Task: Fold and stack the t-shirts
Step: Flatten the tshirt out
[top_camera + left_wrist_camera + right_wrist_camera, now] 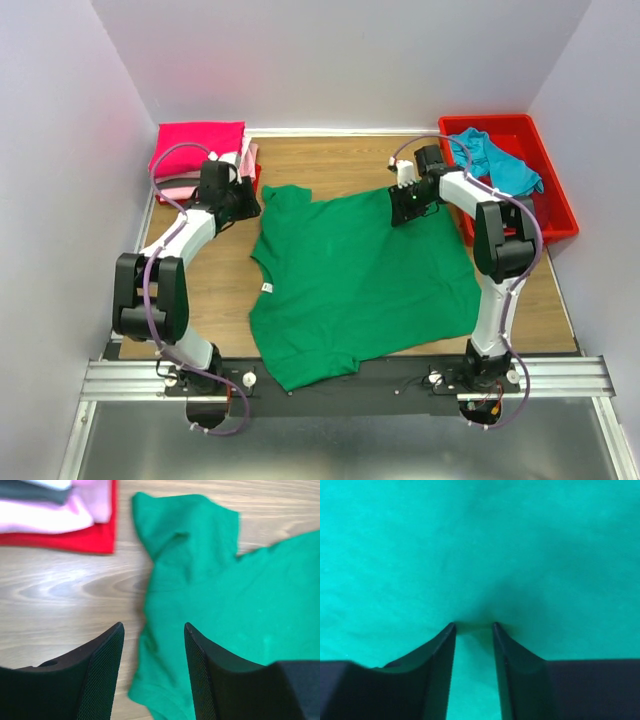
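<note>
A bright green t-shirt [360, 280] lies spread nearly flat across the middle of the wooden table [210, 290]. My left gripper [246, 204] hovers open over its far-left sleeve. In the left wrist view that gripper [154, 626] has the shirt's edge [225, 580] below the gap. My right gripper [404, 206] is at the far side edge, near the hem. Its fingertips [451, 630] press into the green cloth [480, 540], with a narrow gap and fabric between the jaws [473, 625]. Folded t-shirts are stacked at the far left, hot pink [198, 140] on top, light pink [45, 517] and dark red [75, 540] beneath.
A red plastic bin [555, 205] stands at the far right with a teal t-shirt [495, 165] crumpled in it. White walls close in the table on three sides. The shirt's near sleeve hangs over the near edge by the arm rail [340, 378].
</note>
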Motion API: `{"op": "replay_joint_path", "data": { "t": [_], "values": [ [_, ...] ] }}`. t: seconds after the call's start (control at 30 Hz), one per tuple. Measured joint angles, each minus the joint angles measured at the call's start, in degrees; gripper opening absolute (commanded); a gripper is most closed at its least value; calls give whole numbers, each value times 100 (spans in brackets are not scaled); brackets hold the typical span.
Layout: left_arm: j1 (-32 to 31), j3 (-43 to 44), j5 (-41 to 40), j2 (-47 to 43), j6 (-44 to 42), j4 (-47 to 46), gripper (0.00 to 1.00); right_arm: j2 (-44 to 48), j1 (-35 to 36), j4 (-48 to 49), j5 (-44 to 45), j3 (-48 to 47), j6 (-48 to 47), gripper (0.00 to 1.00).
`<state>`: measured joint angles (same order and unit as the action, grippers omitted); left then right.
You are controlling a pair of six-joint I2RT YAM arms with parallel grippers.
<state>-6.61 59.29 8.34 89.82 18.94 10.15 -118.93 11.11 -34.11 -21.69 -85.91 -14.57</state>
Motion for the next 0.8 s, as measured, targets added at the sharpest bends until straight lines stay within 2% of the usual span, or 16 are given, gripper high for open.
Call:
{"op": "replay_joint_path", "data": {
  "t": [0.13, 0.17, 0.2, 0.27, 0.4, 0.6, 0.63, 0.67, 0.7, 0.73, 0.77, 0.8],
  "values": [
    [92, -315, 9, 151, 76, 15, 58, 192, -15, 208, 208, 302, -52, 48],
    [92, -411, 17, 192, 90, 44, 58, 278, -15, 219, 236, 411, -72, 52],
    [92, -505, 31, 225, 105, 85, 58, 415, -20, 229, 243, 573, -118, 62],
    [87, -660, 48, 262, 109, 195, 58, 612, -22, 184, 264, 780, -205, 68],
    [87, -800, 76, 291, 107, 260, 57, 1235, -37, 55, 308, 1104, -251, 68],
    [92, -658, 487, 678, 66, 9, 50, 1928, -155, 107, 326, 1233, -262, 68],
    [90, -643, 614, 721, 52, -61, 43, 1928, -186, 109, 323, 1276, -262, 68],
    [87, -643, 662, 737, 48, -83, 43, 1919, -199, 114, 323, 1316, -262, 68],
    [87, -643, 732, 741, 31, -90, 23, 1904, -223, 103, 323, 1373, -262, 68],
    [85, -658, 828, 756, 7, -90, 11, 1882, -245, 94, 321, 1421, -260, 68],
    [85, -662, 905, 758, -4, -81, 0, 1853, -262, 79, 321, 1451, -260, 68],
    [85, -684, 988, 758, -15, -74, 0, 1827, -264, 74, 319, 1467, -258, 68]
  ]
}}
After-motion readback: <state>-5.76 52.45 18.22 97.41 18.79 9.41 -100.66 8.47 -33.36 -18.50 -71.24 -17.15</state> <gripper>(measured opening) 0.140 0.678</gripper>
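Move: Just behind the left hand lies the t-shirt's left edge, about 5 cm back, 2 cm to the right and 10 cm below; the left sleeve is some 5 cm ahead and 9 cm right, the folded stack roughly 15 cm ahead and 12 cm left. From the right hand, already down at the cloth, the t-shirt's right edge lies about 15 cm right and 3 cm back, the red bin's middle some 28 cm right and 10 cm ahead. Sinking about 8 cm and drawing back some 5 cm, the left hand comes down onto the t-shirt's left edge, tips its fingers some 15 degrees steeper, eases slightly right and closes them to pinch the edge. The right fingers open wider and come off the cloth as that hand goes back and right towards the right edge, rising about 6 cm before sinking again by 2 cm. ##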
